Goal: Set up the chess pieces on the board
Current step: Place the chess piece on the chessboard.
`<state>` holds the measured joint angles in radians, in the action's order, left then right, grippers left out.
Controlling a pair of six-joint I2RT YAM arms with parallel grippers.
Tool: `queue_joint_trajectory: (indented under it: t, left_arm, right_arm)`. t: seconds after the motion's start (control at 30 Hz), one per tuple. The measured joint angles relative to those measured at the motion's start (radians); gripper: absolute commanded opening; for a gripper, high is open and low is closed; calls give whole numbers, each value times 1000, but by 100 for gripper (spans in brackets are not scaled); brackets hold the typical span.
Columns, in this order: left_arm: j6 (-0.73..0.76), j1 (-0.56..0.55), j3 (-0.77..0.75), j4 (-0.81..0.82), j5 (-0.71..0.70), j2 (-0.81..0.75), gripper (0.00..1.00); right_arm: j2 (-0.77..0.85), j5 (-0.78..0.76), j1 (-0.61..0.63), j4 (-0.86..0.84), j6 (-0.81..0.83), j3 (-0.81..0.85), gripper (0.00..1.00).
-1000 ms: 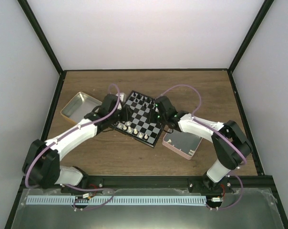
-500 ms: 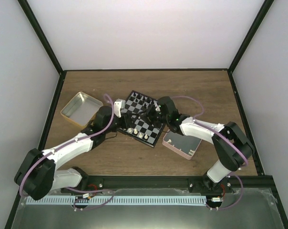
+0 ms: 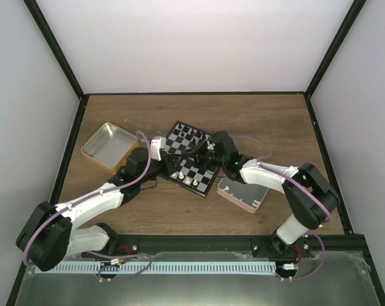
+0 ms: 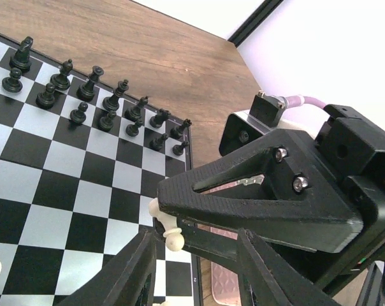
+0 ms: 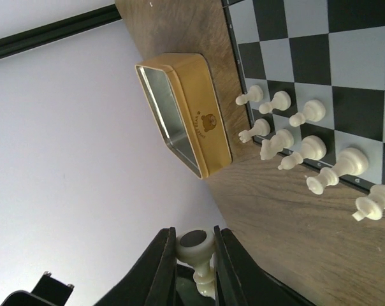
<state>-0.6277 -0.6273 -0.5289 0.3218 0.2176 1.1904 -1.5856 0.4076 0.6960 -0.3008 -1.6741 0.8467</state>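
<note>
The board point(image 3: 187, 148) lies tilted mid-table, with black chess pieces point(image 4: 84, 95) along its far side and cream-white ones point(image 5: 294, 137) along its near-left side. My right gripper point(image 3: 204, 153) hangs over the board, shut on a cream pawn point(image 5: 196, 247) whose base faces the right wrist camera. In the left wrist view that pawn point(image 4: 164, 220) sticks out sideways from the right gripper's black fingers point(image 4: 243, 197), above the board's squares. My left gripper point(image 4: 196, 258) is open just beside it at the board's left corner point(image 3: 169, 167). Nothing is between its own fingers.
A yellow-sided metal tin point(image 3: 106, 145) stands left of the board, also seen in the right wrist view point(image 5: 199, 115). A pink square tray point(image 3: 243, 191) lies right of the board, under the right forearm. Black frame rails edge the table.
My left arm has drawn back and swung toward the board's near-left corner. The right gripper has shifted slightly left over the board, still holding the pawn.
</note>
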Motion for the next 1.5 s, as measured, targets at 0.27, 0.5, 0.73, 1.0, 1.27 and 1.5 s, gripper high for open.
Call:
queue_joint_trajectory:
  t: [0.27,0.5,0.73,1.0,1.27,1.5]
  left_arm:
    - [-12,-1,0,20,5,39,31]
    - [-28,-2,0,37,4,59,22]
    - [-39,-3,-5,51,5,85,13]
    - [-32,-4,-16,37,-10,89,4]
    - [66,-3,-141,-203,-36,88,4]
    - [200,-3,-380,-591,-24,156,4]
  right_arm:
    - [6,21,0,-45,-37,-19,16]
    - [6,24,-1,-62,-45,-27,17]
    - [6,26,-3,-68,-47,-31,16]
    - [6,18,-6,-69,-40,-32,31]
    - [31,-25,1,-2,119,-9,61]
    - [155,-167,-14,135,272,-6,62]
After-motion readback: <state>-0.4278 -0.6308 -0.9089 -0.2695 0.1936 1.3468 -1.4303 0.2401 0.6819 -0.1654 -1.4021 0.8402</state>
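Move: The white chess piece, still pinched by the right fingers, hangs between the left hand's open fingers, about 1 cm ahead, 1 cm right and 2 cm below. The chessboard's middle is roughly level, 3 cm right and 16 cm below the left hand; the nearest-placed white pieces stand about 8 cm back, 3 cm right and 15 cm down. From the right hand, the chess piece is at its fingertips, level with it on all counts. Left sinks 2 cm and pinches the chess piece; right opens, withdraws right and up some 5 cm. ##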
